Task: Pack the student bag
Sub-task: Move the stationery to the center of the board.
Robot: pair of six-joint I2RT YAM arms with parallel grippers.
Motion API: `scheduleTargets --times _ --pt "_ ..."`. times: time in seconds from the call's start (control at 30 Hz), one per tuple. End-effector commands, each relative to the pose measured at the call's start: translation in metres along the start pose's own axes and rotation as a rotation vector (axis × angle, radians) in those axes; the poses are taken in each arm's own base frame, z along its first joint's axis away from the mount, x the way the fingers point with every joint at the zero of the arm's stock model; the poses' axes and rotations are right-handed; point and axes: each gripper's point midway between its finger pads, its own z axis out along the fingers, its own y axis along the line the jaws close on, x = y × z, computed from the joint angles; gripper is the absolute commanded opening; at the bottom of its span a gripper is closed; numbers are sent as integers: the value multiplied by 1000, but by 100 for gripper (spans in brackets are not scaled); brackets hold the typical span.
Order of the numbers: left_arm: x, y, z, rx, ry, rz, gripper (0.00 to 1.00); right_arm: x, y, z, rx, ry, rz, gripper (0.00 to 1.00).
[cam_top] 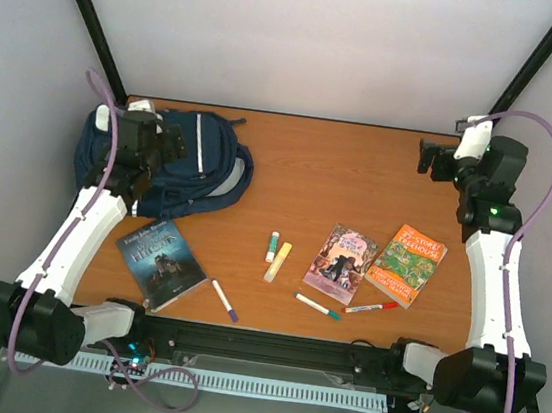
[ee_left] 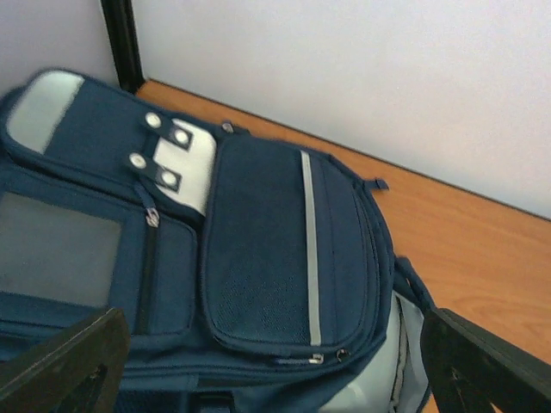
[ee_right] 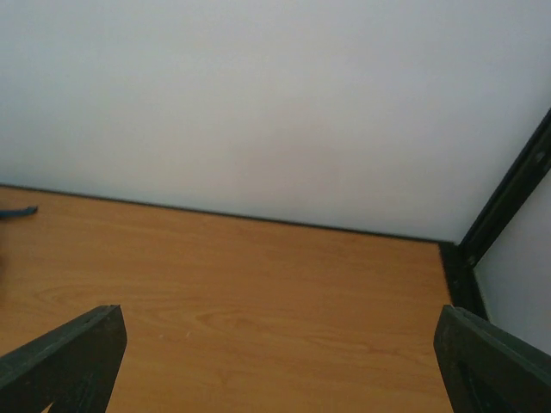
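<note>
The student bag [cam_top: 206, 163] is a navy-blue backpack with a pale stripe, lying flat at the table's far left. In the left wrist view the bag [ee_left: 258, 258] fills the left and lower part of the frame, front pocket zipped, its zip pull [ee_left: 317, 358] near the lower edge. My left gripper [cam_top: 170, 143] hovers over the bag's middle, open, with nothing between its fingers [ee_left: 69, 361]. My right gripper [cam_top: 427, 157] stands raised at the far right, open over bare wood [ee_right: 258, 301], holding nothing.
A dark book [cam_top: 161, 263] lies near the front left. A purple-pink book [cam_top: 342, 263] and an orange book [cam_top: 407, 265] lie at right. A glue stick [cam_top: 272, 246], a yellow highlighter [cam_top: 277, 261] and three pens [cam_top: 317, 305] are scattered mid-table.
</note>
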Motion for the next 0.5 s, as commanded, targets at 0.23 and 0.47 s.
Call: scheduleTargets --times 0.23,0.47 --pt "89 -79 20 267 284 79 94 99 60 29 -262 208 32 100" --pt "167 -142 12 424 503 177 98 157 90 29 -396 323 49 100"
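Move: The left hand hovers over the backpack's near edge; the purple marker lies about 24 cm back, 25 cm right and 28 cm below. The blue book is some 15 cm back and 5 cm right, the glue stick 5 cm back and 38 cm right. From the right hand the red marker is roughly 22 cm back, 11 cm left and 35 cm down; the green marker is 23 cm back and 27 cm left, the orange book 8 cm back and 2 cm left. Swinging in from over the backpack, the open left hand sweeps about 14 cm right while sinking 10 cm, heading for the loose stationery, turning clockwise some 25 degrees and tipping its fingers down. The open right hand mainly drops, about 15 cm, drifting 6 cm left towards the markers beside the books, its fingers tipping down some 20 degrees and swinging slightly counter-clockwise. ##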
